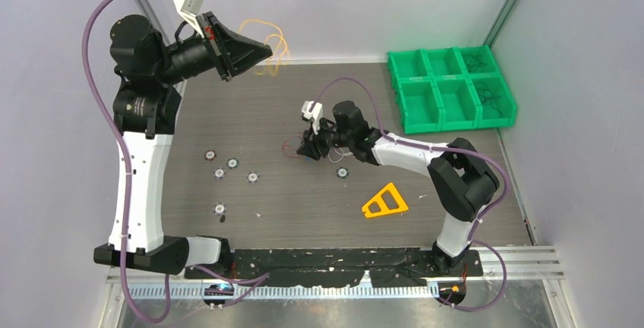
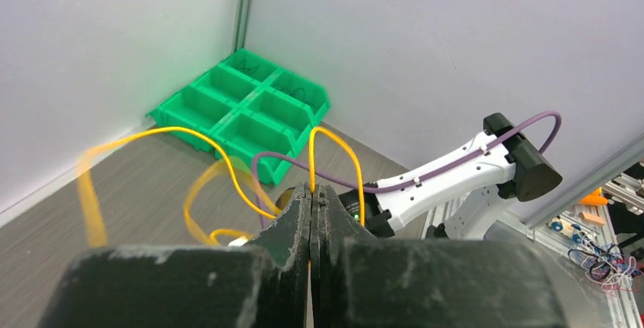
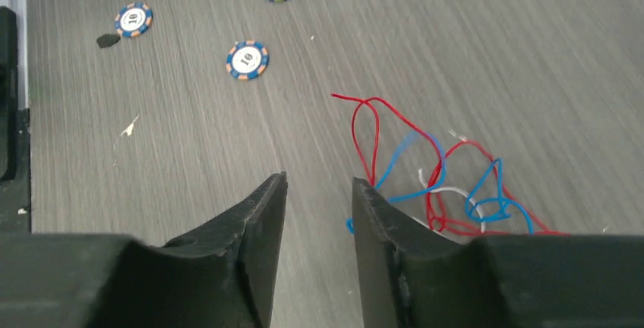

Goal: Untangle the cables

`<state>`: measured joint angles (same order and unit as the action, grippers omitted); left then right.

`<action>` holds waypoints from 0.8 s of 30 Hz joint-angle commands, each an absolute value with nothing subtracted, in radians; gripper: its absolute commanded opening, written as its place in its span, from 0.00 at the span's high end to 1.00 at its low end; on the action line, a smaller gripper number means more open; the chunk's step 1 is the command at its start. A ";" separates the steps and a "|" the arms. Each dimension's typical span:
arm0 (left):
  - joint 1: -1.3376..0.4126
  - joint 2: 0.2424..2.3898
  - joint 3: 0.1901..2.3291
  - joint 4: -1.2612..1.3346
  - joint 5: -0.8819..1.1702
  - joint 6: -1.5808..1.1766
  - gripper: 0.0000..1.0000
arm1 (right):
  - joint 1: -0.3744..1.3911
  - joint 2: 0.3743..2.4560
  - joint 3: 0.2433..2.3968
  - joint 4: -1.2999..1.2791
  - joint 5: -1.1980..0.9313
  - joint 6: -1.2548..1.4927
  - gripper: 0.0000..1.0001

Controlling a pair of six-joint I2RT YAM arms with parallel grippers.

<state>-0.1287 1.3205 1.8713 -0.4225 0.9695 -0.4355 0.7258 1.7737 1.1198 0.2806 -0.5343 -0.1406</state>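
My left gripper (image 1: 267, 51) is raised at the back left, above the table's far edge. It is shut (image 2: 312, 189) on a yellow-orange cable (image 2: 176, 128), which hangs from its tips in loose loops (image 1: 277, 43). My right gripper (image 1: 307, 148) is low over the middle of the table. Its jaws (image 3: 319, 180) stand apart with bare table between them. A tangle of red, blue and white cables (image 3: 490, 205) lies on the table just right of its right finger (image 3: 380, 222). In the top view a thin red loop (image 1: 288, 146) and some white strands of that tangle show.
Several poker chips (image 1: 232, 164) lie scattered left of centre, one more (image 1: 342, 172) sits by the right arm, and some show in the right wrist view (image 3: 247, 60). An orange triangular piece (image 1: 385, 201) lies front right. A green six-compartment bin (image 1: 452, 89) stands at the back right.
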 commanded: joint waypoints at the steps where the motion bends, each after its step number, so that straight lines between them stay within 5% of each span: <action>1: -0.123 1.312 1.874 -0.386 0.973 -0.454 1.00 | 0.709 1.621 1.132 0.188 -0.561 -0.213 0.40; 3: -0.123 1.307 1.841 -0.379 0.970 -0.450 1.00 | 0.695 1.550 1.170 0.089 -0.574 -0.231 0.24; 9: -0.125 1.308 1.759 -0.362 0.979 -0.444 1.00 | 0.665 1.351 1.339 -0.181 -0.602 -0.247 0.00; 21: -0.216 1.320 1.647 -0.364 1.070 -0.421 1.00 | 0.667 1.414 1.670 -0.259 -0.594 -0.215 0.01; 24: -0.238 1.327 1.647 -0.366 1.092 -0.418 1.00 | 0.674 1.469 1.723 -0.262 -0.619 -0.216 0.08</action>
<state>-0.2119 1.3251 1.6447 -0.4004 1.0336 -0.4332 0.6659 1.3911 1.6638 -0.2092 -0.5968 -0.2222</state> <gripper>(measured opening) 0.007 0.966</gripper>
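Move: Hanging swinging from the left hand's shut fingertips, the yellow cable has its middle about 3 cm ahead of that hand and 6 cm below. From the right hand it is high overhead, some 32 cm up, 2 cm back and 1 cm left. The red-blue-white tangle lies 7 cm ahead of the right hand, 6 cm right and 14 cm below; one chip lies 4 cm back and 16 cm left, also on the table. Rising steeply from just above the tangle after a tiny dip, the right hand climbs some 32 cm towards the yellow cable, drawing slightly right and back, while its part-open fingers spread wide and tilt upward. The left hand keeps its pinch on the cable and lowers it about 8 cm, easing a little to the right, so the two grippers come nearly face to face. ##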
